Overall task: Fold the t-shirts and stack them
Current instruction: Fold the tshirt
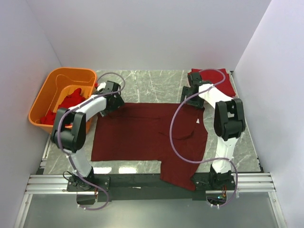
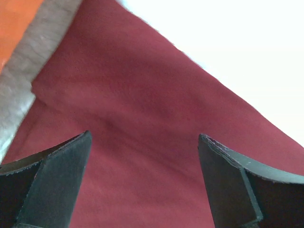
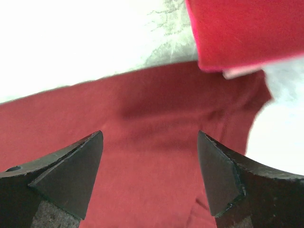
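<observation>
A dark maroon t-shirt [image 1: 142, 133] lies spread flat across the middle of the table, one part hanging toward the near edge. My left gripper [image 1: 114, 98] hovers over its far left corner. In the left wrist view this gripper [image 2: 145, 136] is open, with only maroon cloth [image 2: 142, 95] beneath it. My right gripper [image 1: 192, 93] stands over the far right corner. It too is open [image 3: 150, 134] above the maroon cloth [image 3: 152, 109]. A brighter red t-shirt [image 1: 221, 80] lies folded at the back right, its edge [image 3: 242, 28] just beyond the right fingers.
An orange plastic tub [image 1: 45, 99] stands at the left and holds more bright red t-shirts [image 1: 69, 102]; its wall [image 2: 14, 23] shows close to the left gripper. White walls enclose the marble table [image 1: 152, 85] on three sides.
</observation>
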Controlling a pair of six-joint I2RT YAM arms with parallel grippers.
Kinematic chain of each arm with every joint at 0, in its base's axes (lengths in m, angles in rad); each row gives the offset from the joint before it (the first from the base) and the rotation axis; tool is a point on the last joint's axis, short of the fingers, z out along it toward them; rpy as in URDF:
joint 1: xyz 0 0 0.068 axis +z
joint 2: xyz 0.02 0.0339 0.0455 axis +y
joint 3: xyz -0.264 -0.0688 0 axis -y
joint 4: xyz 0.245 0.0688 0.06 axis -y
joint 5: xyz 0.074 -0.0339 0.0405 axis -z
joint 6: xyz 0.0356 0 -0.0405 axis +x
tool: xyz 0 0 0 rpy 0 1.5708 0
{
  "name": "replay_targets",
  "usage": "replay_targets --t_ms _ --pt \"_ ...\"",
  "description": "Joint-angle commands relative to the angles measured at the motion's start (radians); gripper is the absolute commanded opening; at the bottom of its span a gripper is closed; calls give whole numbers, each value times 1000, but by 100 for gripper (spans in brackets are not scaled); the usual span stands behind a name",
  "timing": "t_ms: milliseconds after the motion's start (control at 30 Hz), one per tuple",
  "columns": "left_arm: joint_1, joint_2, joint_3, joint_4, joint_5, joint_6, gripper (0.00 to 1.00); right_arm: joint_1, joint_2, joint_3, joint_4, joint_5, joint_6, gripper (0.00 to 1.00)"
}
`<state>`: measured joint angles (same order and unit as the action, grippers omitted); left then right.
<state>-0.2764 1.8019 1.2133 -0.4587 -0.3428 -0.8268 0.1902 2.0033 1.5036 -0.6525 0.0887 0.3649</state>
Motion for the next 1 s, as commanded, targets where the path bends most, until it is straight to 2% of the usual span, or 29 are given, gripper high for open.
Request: replay_targets --t_ms 0,200,300,333,500,533,567,633,667,733,833,933,967 --pt "-53 -136 28 -37 -27 -8 99 14 -171 -20 13 26 -1 86" --pt "-153 -319 -72 -135 -59 -95 99 41 -392 -224 123 -24 75 87" --pt "-193 -468 -190 -214 -55 -182 99 45 -501 -333 189 -52 117 87" --pt "-199 -510 -271 -245 -53 -211 100 43 -524 -354 211 -58 126 87" --pt "-199 -818 -571 -480 -56 -490 99 43 -604 -430 223 -58 143 87" --pt "-199 -858 -609 -498 -47 -527 99 43 -610 -439 237 -64 144 87" --pt "-201 -930 -642 -515 -30 -625 100 43 -620 -454 241 -69 147 87" --pt "-201 -987 -731 -474 14 -673 99 43 -624 -467 255 -84 147 87" --pt "-201 -1025 -754 -466 39 -745 100 45 -626 -471 254 -81 151 87" --pt "-198 -1044 -794 -459 39 -803 99 43 -629 -480 260 -83 151 87" --pt "-193 -1030 -795 -452 19 -799 99 43 -630 -480 264 -83 144 87" --pt "-187 -939 -776 -459 21 -819 99 43 -627 -483 266 -84 144 87" --pt "-185 -881 -772 -459 22 -821 95 43 -629 -483 264 -83 141 87"
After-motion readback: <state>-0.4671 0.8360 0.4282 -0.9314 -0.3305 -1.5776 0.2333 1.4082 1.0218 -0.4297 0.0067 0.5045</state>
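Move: The t-shirt's near left corner, where the left hand is going, lies some 28 cm back and 10 cm left of that hand, about 4 cm lower; the orange bin's middle is roughly 25 cm to the hand's left and 5 cm ahead. On the right, the small gap in the shirt lies about 4 cm back and 4 cm right of the right hand, with the folded stack 14 cm ahead and 11 cm to the right. The shirt's near left corner is approached by the left hand, which arcs about 8 cm up, sweeps some 27 cm back and sinks low beside it, turning roughly 25 degrees counter-clockwise, fingers staying wide open. The right hand rises off the shirt's far edge area and draws back about 8 cm, fingers tilting outward, then hovers open over the shirt. ##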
